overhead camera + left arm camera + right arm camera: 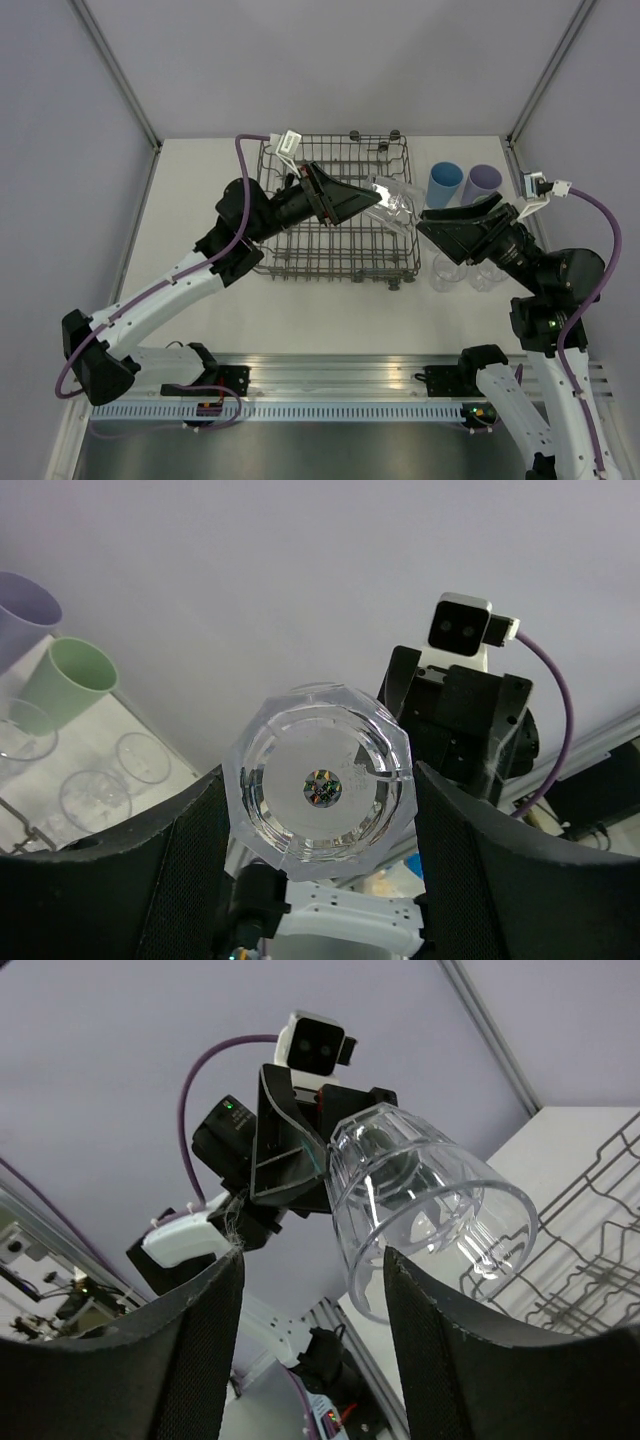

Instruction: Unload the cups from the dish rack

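Note:
My left gripper (374,197) is shut on the base of a clear cup (396,200), held on its side above the right end of the dish rack (300,252). From the left wrist, the cup's faceted base (318,785) sits squeezed between the two black fingers (160,880). My right gripper (440,216) is open at the cup's mouth. Its wrist view shows the cup (430,1210) with its rim reaching in between the fingers, close to the right finger (460,1360). Blue (445,183) and lavender (481,183) cups and three clear cups (447,272) stand on the table right of the rack.
A light green cup (70,680) stands by the lavender cup (20,605), with clear cups (95,800) close by. The rack's wire tines (590,1250) lie below the held cup. Enclosure walls and posts close in the back and both sides.

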Motion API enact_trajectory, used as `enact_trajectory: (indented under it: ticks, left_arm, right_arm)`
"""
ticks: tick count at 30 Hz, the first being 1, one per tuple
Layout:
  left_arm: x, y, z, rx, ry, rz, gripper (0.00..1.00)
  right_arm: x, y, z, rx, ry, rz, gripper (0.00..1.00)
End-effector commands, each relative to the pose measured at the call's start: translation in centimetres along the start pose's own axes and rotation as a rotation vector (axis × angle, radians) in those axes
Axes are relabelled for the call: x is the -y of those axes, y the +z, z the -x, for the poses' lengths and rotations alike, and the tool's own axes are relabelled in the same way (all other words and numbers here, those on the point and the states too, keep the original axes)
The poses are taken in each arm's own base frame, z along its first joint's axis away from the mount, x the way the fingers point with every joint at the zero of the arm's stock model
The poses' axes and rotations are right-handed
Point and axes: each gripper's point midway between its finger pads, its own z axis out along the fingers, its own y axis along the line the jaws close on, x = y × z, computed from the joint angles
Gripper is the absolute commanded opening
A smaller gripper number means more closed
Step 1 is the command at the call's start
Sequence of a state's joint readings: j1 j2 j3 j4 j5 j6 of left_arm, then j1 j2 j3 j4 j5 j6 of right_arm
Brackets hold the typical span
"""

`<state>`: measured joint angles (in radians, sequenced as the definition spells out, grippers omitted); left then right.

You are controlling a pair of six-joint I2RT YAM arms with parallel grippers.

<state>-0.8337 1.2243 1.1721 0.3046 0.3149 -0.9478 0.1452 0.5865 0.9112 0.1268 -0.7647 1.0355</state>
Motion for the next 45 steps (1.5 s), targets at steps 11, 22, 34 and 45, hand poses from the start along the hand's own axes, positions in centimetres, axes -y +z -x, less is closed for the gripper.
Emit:
enact_trajectory:
  ticks: [11,22,34,45]
  left_arm:
    - [3.1,0.4,-0.2,-0.002,-0.113,-0.168,0.02]
    - [2.0,1.5,-1.3,-0.046,-0.098,-0.155,0.07]
    - [-6.5,-1.9,0.5,0.037,0.185,0.343,1.00]
    - [-10.4,-8.3,0.7,0.034,0.374,0.596,1.00]
  right_arm:
    - [-0.9,1.0,0.7,-0.012,0.038,0.072,0.43]
    - [-0.2,0.7,-0.1,-0.056,0.032,0.009,0.00]
    - [5.8,-5.9,-0.5,-0.260,-0.240,-0.619,0.00]
    - [13.4,-13.0,-6.5,-0.598,-0.212,-1.052,0.00]
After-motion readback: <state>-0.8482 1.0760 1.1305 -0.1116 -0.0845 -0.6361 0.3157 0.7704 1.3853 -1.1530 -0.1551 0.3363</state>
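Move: The last clear cup is in the air between the hands, base still in the left fingers and mouth towards the open right ones. Its middle lies about 5 cm right of the left hand and 1 cm back, nearly level; from the right hand it is some 4 cm ahead, 4 cm left and 2 cm up. The nearest standing clear cup is about 11 cm ahead and 13 cm right of the right hand, 40 cm below. The clear cup changes hands: the right fingers edge about 1 cm forward and shut, pinching the wall at its rim, while the left keeps the base and drifts slightly right. The left then opens, comes free and swings left and down, with some forward travel. The right carries the cup some 12 cm down and 8 cm right, its fingers tipping down as the wrist turns clockwise. ##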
